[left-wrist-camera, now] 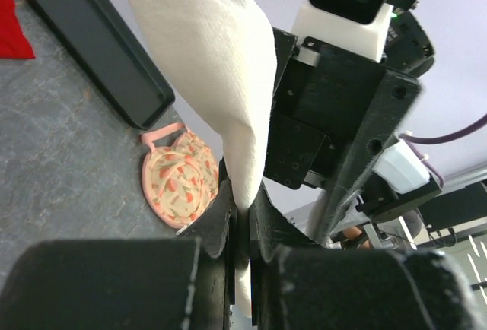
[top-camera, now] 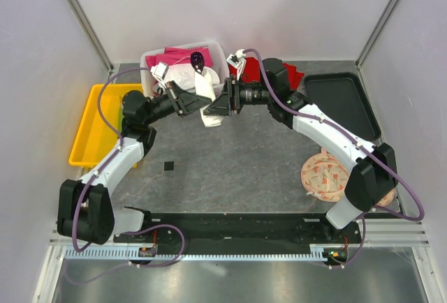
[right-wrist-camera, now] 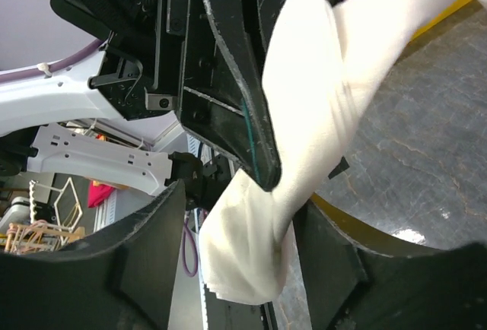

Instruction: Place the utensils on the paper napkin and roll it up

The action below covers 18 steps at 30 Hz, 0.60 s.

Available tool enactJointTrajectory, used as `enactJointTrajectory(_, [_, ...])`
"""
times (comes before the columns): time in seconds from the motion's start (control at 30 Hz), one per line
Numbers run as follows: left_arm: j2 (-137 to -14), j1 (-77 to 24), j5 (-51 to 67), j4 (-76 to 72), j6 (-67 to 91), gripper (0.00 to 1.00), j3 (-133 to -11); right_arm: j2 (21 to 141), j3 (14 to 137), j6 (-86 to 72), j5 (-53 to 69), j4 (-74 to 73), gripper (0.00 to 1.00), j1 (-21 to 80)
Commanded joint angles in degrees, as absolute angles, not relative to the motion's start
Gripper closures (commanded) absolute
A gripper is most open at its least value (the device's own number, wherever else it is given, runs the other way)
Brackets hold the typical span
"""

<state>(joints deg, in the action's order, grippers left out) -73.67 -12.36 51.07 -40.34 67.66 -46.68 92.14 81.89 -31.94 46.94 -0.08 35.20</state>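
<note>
The off-white paper napkin (top-camera: 208, 102) hangs in the air in front of the white bin, between my two grippers. My left gripper (left-wrist-camera: 242, 193) is shut on the napkin's lower corner (left-wrist-camera: 217, 56); in the top view it (top-camera: 194, 100) comes in from the left. My right gripper (right-wrist-camera: 242, 201) stands open, its fingers wide on either side of a loose fold of the napkin (right-wrist-camera: 319, 94); in the top view it (top-camera: 222, 104) faces the left one. A purple utensil (top-camera: 198, 59) pokes out of the napkin's far end.
White bin (top-camera: 183, 53) with pink cloth at the back. Yellow tray (top-camera: 91, 128) on the left, black tray (top-camera: 342, 104) on the right, red cloth (top-camera: 292, 74) beside it. A patterned round pad (top-camera: 323, 174) lies near the right arm's base, and a small black square (top-camera: 168, 166) sits on the table.
</note>
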Motion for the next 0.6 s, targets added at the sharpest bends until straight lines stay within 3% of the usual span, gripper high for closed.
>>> enactJointTrajectory(0.0, [-71.46,-12.22,53.7,-34.99,60.48,0.98,-49.04,89.12,82.53,-29.27,46.59,2.02,0.31,35.16])
enactJointTrajectory(0.2, [-69.79,-9.67,57.03,-23.58,49.34,0.98,-50.8,88.68,83.58,-25.93,44.74,-3.07,0.02,34.37])
enactJointTrajectory(0.43, [-68.9,-1.68,63.1,4.0,26.49,0.98,-57.64,88.68,83.41,-24.08,42.54,-6.41,0.02,32.26])
enactJointTrajectory(0.57, [-72.41,9.19,69.16,22.12,10.31,0.98,-63.36,88.95,83.5,-23.2,42.36,-7.03,0.02,31.64])
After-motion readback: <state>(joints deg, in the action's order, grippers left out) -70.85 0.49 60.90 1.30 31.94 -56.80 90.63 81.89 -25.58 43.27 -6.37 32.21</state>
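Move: The left hand already grips the napkin roll; the yellow bin lies some 31 cm to its left, about 3 cm farther out and 28 below. The white basket stands roughly 17 cm ahead of that hand and 8 left; the black square 10 back and 13 left, on the table. From the right hand, fingers already half open around the napkin, the roll's middle is about 3 cm ahead and 2 left. The left hand carries the napkin roll about 7 cm left and down, rolling, as the right opens wide, backing away. ##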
